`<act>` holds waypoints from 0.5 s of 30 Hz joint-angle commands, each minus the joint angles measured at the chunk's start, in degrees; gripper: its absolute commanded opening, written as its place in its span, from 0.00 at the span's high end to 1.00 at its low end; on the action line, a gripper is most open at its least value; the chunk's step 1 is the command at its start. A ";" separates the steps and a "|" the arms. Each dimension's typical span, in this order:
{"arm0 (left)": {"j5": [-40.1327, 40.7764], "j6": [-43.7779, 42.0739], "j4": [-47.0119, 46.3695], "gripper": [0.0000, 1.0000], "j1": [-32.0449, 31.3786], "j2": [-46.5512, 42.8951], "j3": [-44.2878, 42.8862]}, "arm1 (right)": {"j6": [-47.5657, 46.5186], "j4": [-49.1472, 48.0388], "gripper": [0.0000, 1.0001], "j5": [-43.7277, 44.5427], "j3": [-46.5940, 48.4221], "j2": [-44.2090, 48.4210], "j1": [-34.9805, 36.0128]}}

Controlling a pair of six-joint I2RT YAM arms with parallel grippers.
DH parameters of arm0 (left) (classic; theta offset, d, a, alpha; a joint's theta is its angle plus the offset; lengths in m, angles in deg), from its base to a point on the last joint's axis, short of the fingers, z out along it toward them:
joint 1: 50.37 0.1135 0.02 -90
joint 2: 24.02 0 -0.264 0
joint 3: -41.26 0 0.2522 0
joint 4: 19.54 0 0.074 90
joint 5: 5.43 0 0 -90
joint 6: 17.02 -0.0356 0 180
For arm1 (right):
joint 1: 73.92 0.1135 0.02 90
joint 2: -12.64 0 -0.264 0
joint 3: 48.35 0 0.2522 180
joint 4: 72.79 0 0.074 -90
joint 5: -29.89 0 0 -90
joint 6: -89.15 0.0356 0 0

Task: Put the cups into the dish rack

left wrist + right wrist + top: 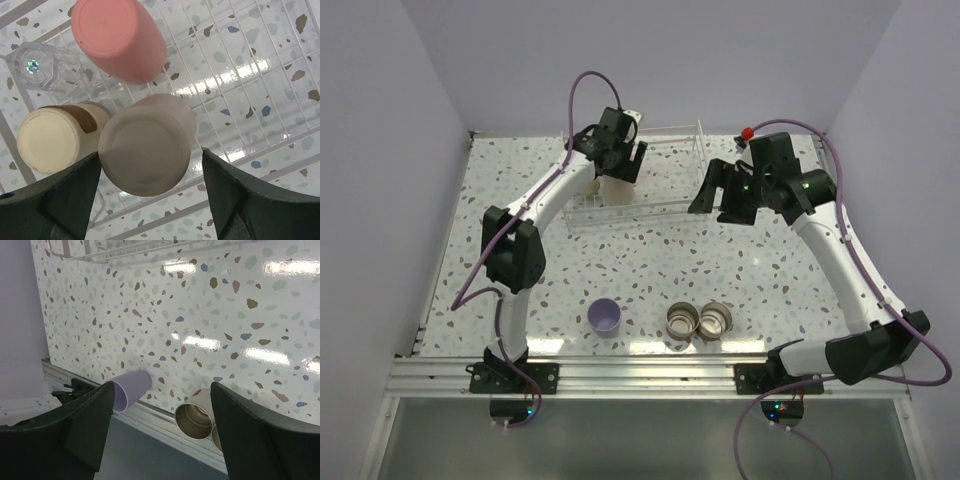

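Observation:
The dish rack (672, 206) of thin wire stands at the back of the table. My left gripper (620, 160) hovers over its left end. In the left wrist view several cups stand upside down on the rack's wires (240, 60): a coral-red one (120, 37), a tiny clear one (45, 67), a cream one with a brown band (52, 137) and a larger beige one (147, 145). The left gripper (152, 167) is open around the beige cup, with a gap at its right finger. My right gripper (715, 208) is open and empty, right of the rack. A lavender cup (605, 316) and two steel cups (683, 321) (715, 320) stand near the front edge.
An aluminium rail (640, 375) runs along the table's near edge, just behind the lavender cup (131, 389) and the steel cups (195, 412) in the right wrist view. A small red object (746, 131) sits at the back right. Walls close in left, right and behind.

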 commanded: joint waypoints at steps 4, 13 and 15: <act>-1.03 0.77 -1.81 0.10 0.08 -2.81 -1.78 | -1.73 -0.48 0.19 -0.03 0.43 -0.20 -0.15; 0.99 1.47 -1.81 0.00 0.17 -7.63 -4.33 | -5.58 -2.24 0.19 -4.15 1.13 -0.73 2.13; 3.88 1.83 -4.00 0.00 0.08 -11.13 -2.76 | -7.34 -0.14 0.17 -2.93 4.10 -2.92 7.46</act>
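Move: Right between the left hand's barely parted fingers, the beige cup stands bottom up in the rack, its middle about 4 cm below. The brown-banded cup is roughly 7 cm left and 1 cm ahead; the red cup sits about 9 cm straight ahead, and the clear glass some 9 cm ahead and 7 cm left, all about 5 cm below. From the right hand, the beige cup is some 19 cm ahead, 20 cm left and 14 cm down. Spreading its already loosened fingers to full width around the beige cup, the left hand stays in place at first, then backs straight up off it by about 3 cm, with hardly any wrist tilt. Near the end the empty right hand starts drifting left, about 1 cm, turning some 5 degrees counter-clockwise, its fingers staying open. ##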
